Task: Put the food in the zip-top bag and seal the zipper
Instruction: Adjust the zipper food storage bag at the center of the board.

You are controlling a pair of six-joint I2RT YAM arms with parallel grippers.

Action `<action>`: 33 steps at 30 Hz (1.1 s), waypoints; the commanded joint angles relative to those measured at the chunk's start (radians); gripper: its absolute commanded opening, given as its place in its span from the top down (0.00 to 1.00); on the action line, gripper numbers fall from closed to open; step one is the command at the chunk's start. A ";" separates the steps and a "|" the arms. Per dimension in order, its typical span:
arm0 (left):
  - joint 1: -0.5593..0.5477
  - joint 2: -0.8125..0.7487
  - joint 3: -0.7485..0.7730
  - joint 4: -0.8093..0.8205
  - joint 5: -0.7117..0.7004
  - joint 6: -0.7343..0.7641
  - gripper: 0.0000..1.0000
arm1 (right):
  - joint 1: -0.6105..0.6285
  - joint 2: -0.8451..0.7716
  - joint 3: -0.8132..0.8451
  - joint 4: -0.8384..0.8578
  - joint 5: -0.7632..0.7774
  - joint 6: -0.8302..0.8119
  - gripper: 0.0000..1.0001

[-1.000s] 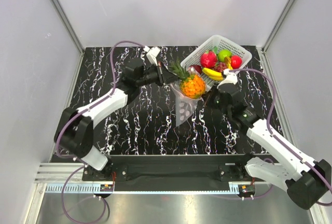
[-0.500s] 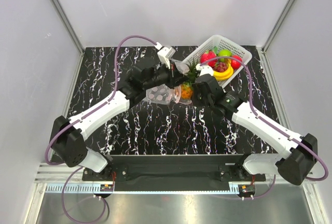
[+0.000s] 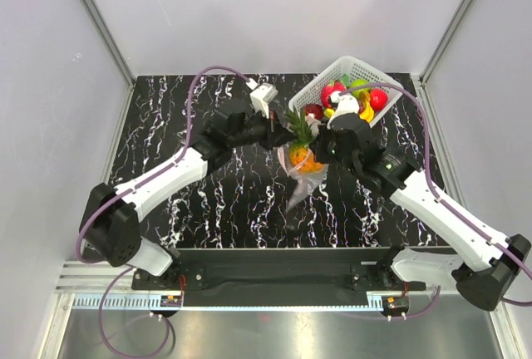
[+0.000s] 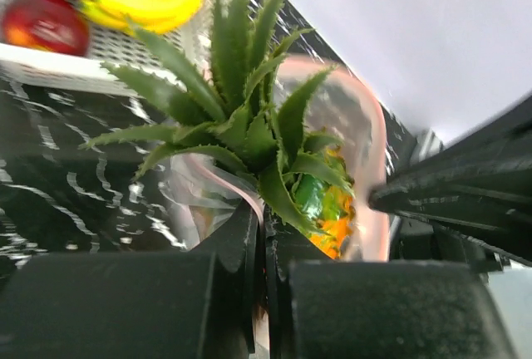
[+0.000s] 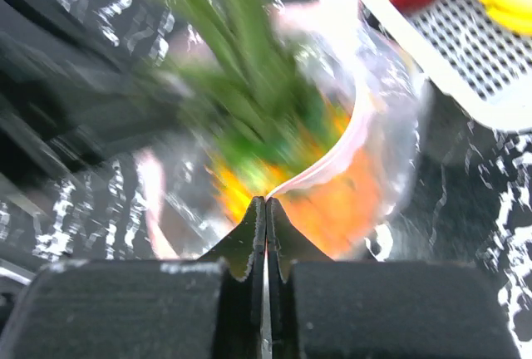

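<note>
The clear zip-top bag point(image 3: 301, 178) hangs between my two grippers above the middle of the table. The orange pineapple point(image 3: 302, 158) sits inside it, with its green leafy top point(image 4: 241, 118) poking out of the mouth. My left gripper point(image 4: 264, 213) is shut on the pink zipper strip point(image 4: 218, 178) at the near-left side of the mouth. My right gripper point(image 5: 266, 203) is shut on the zipper strip point(image 5: 332, 158) on the opposite side. The mouth gapes open around the leaves. The right wrist view is blurred.
The white lattice basket point(image 3: 374, 78) stands at the back right, just behind the bag. It holds a yellow banana point(image 4: 158, 6), bright red and green round fruits and dark red pieces point(image 3: 313, 111). Black marbled tabletop point(image 3: 224, 201) lies under the bag.
Half a second ago the bag lay swung sideways to the left between the arms. It now hangs upright again with the pineapple lower in it. Both grippers stayed shut on its mouth edge.
</note>
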 commanded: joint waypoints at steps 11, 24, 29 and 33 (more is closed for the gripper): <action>-0.024 -0.055 0.032 -0.067 -0.002 -0.022 0.79 | 0.011 -0.005 0.081 0.085 0.009 0.009 1.00; 0.009 -0.171 0.086 -0.348 -0.108 0.030 0.35 | 0.011 -0.188 -0.199 0.188 0.000 0.097 1.00; 0.011 -0.157 0.084 -0.415 -0.134 0.045 0.33 | 0.011 -0.202 -0.248 0.209 0.006 0.103 1.00; 0.009 -0.146 0.089 -0.492 -0.220 0.052 0.32 | 0.011 -0.225 -0.262 0.215 0.004 0.101 1.00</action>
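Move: Both hands pinch the zip-top bag's rim. The pineapple in it lies about 6 cm to the left hand's right, 4 cm back and 9 cm below; from the right hand it is roughly 4 cm left, 2 cm ahead and 9 cm below. The fruit basket's middle stands some 19 cm ahead of the right hand and 8 cm to its right, about 18 cm lower. Left releases the bag rim, withdrawing about 5 cm left; right keeps pinching, lifts, then lowers some 6 cm. ##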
